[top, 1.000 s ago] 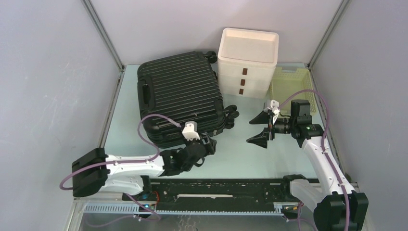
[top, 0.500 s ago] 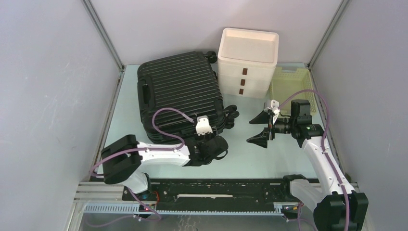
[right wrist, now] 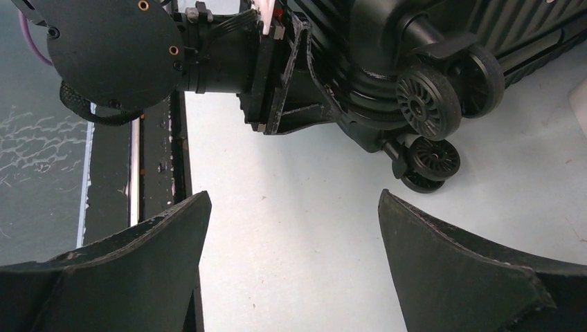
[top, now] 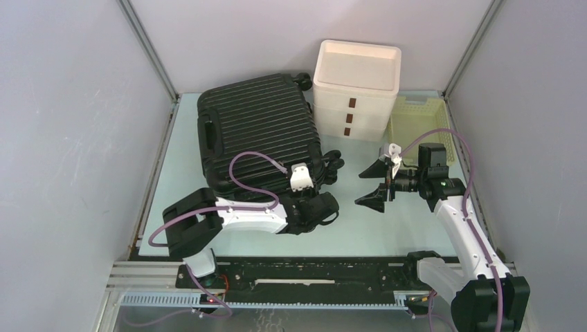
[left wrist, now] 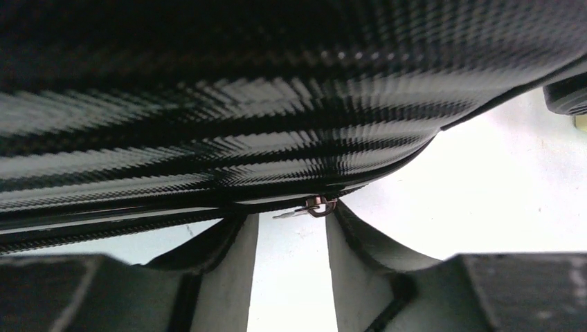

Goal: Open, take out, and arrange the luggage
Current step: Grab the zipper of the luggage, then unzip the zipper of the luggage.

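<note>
The luggage point(top: 259, 131) is a black ribbed hard-shell suitcase lying flat and closed at the back left, its wheels point(right wrist: 426, 104) pointing right. My left gripper point(top: 324, 207) is pressed low against the suitcase's near right corner. In the left wrist view the glossy shell point(left wrist: 277, 104) fills the top, and a small metal zipper pull point(left wrist: 315, 206) lies between the tips of the left gripper point(left wrist: 287, 213), close to the right finger. The jaws stand partly apart with table showing between them. My right gripper point(top: 374, 185) hovers wide open to the right of the wheels, holding nothing point(right wrist: 294, 197).
A white three-drawer box point(top: 356, 90) stands to the right of the suitcase's back end. A pale yellow slatted basket point(top: 422, 124) sits beside it at the back right. Grey walls close in both sides, and a black rail point(top: 311, 270) runs along the near edge.
My left arm has swung right along the suitcase's near edge to its wheel-side corner, and its jaws have narrowed. The right arm has not moved.
</note>
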Controlling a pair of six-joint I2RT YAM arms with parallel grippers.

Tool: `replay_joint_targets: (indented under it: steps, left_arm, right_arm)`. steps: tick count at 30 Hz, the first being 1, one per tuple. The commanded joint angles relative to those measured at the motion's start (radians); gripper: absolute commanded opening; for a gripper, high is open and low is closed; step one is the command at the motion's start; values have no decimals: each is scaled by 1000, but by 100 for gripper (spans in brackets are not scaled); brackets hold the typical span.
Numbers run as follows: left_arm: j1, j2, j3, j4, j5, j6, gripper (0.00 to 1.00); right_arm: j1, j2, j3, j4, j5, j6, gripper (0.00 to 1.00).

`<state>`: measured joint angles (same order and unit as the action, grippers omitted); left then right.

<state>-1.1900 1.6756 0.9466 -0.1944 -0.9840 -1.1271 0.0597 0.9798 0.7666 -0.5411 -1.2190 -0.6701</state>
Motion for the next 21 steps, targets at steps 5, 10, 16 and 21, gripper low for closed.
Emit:
replay_joint_targets:
  steps: [5, 10, 16, 21]
  left_arm:
    - [25, -23, 50, 8, -82, 4, 31]
    - [17, -55, 33, 24, -81, 28, 19]
    - [3, -64, 20, 22, -92, 41, 12]
    - [-10, -87, -4, 4, -110, 44, 9]
  right_arm:
    - [6, 9, 3, 3, 4, -29, 100]
    - [8, 10, 2, 0, 6, -34, 100]
    - [6, 9, 3, 0, 10, -37, 100]
    - [3, 6, 2, -2, 9, -38, 100]
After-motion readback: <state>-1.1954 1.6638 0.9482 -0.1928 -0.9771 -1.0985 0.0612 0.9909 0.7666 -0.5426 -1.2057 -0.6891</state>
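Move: The zipper pull sits right at the left fingertips, about 1 cm to the right and 1 cm ahead of the hand point at its height, by the half-open fingers. The luggage's middle lies roughly 13 cm ahead and 13 cm to the left, level with the hand; its near wheels stand about 5 cm ahead and 8 cm to the right. From the right hand the pull is some 17 cm left, 5 cm ahead and 12 cm below. The left fingertips pinch the metal zipper pull at the luggage's near edge, closing from about half open and stopping at roughly a fifth, with the pull now between them. The left hand otherwise stays in place, pointing forward and slanting down, without any real turn of the wrist. ##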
